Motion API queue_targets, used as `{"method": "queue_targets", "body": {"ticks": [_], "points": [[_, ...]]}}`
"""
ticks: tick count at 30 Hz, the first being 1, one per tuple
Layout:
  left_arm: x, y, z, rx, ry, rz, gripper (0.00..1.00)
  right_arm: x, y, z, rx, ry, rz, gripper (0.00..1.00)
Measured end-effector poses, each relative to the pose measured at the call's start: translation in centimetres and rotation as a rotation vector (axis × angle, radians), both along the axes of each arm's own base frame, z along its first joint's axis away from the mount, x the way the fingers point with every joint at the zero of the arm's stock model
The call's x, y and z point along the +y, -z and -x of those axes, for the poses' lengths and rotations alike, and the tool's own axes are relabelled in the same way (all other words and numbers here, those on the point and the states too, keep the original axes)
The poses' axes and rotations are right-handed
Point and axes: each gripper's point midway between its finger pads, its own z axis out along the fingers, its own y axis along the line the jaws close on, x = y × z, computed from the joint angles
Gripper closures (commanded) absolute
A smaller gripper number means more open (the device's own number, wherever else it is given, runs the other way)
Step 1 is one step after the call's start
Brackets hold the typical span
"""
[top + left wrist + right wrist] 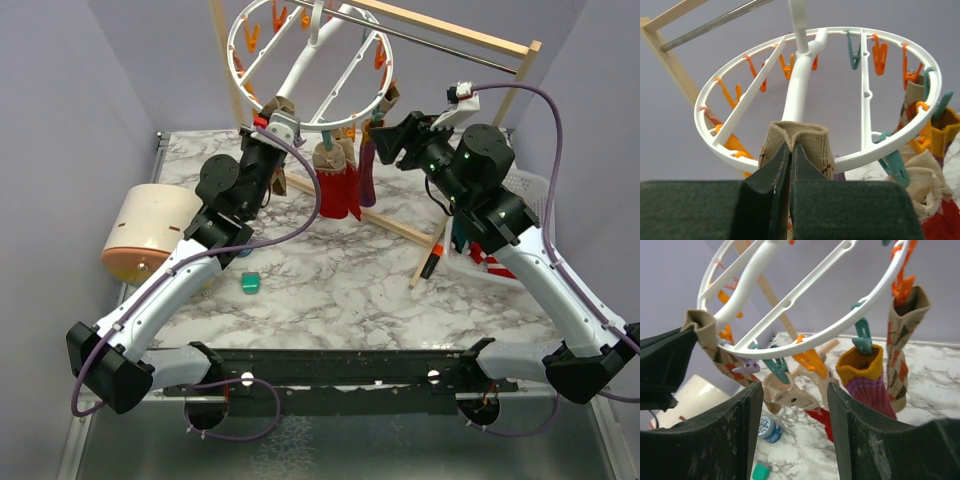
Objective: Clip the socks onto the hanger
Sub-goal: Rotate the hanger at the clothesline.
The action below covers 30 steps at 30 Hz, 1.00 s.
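Observation:
The round white hanger [303,68] hangs from the rack with orange and teal clips on its ring. My left gripper [279,118] [790,148] is shut on the tan cuff of a brown patterned sock [810,140] [710,342], held up against the ring's near-left rim [715,145]. My right gripper [386,140] [795,397] is open just below the ring's front right, with nothing between its fingers. Clipped to the ring hang red socks with tan cuffs [338,185] [790,395], a purple sock [367,170] [867,385] with a yellow cuff, and another brown patterned sock [902,350].
The wooden rack frame [500,45] spans the back, with its base bar running diagonally across the marble table [330,290]. A beige round container [150,230] sits left. A small teal block [250,283] and a small blue tin [767,427] lie on the table. A red-white striped sock [490,262] lies under my right arm.

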Motion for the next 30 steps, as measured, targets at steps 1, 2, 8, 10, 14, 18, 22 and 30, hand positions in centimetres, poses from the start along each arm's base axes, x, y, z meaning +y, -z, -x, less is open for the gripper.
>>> {"method": "queue_targets", "body": {"ticks": [1,2,8,10,14,18,22,30], "points": [[-0.3,0.0,0.1,-0.002,0.016,-0.002,1.00,0.3,-0.1,0.2,0.001,-0.018,-0.009,0.40],[-0.6,0.0,0.2,-0.004,0.033,-0.004,1.00,0.6,-0.2,0.4,0.001,-0.039,-0.019,0.40],[-2.5,0.3,0.1,0.005,0.125,-0.010,1.00,2.1,0.1,1.1,0.043,-0.118,-0.085,0.40],[-3.2,0.7,-0.1,0.015,0.151,-0.013,1.00,2.9,-0.1,1.3,0.062,-0.152,-0.143,0.41],[-3.8,1.2,-0.2,0.026,0.172,-0.020,1.00,4.6,0.2,1.5,0.121,-0.218,-0.266,0.41],[-3.9,1.2,-0.1,0.024,0.180,-0.023,1.00,6.2,1.2,1.0,0.216,-0.262,-0.412,0.41],[-3.7,1.4,0.1,0.025,0.179,-0.028,1.00,7.5,1.9,0.4,0.310,-0.288,-0.541,0.41],[-1.9,1.6,1.9,0.008,0.150,-0.040,1.00,9.9,3.0,-1.0,0.448,-0.329,-0.709,0.43]]}}
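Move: At the hanger's near rim, the purple clip lies about 14 cm to the right hand's left, 7 cm ahead and 2 cm lower; the teal clip is some 10 cm left and 8 cm ahead, and the yellow-cuffed sock 13 cm ahead, 2 cm left and 4 cm lower. From the left hand, pinching the plaid sock's cuff, the purple clip sits roughly 4 cm right, 2 cm ahead and 3 cm below. Sweeping left about 10 cm and sinking slightly late on, the open right hand closes in on the purple clip, rolling left side up some 40 degrees while its fingers swing farther left. The left hand keeps its pinch on the plaid sock, carries it right along the near rim with a slight clockwise turn, then draws back and partly left again. ##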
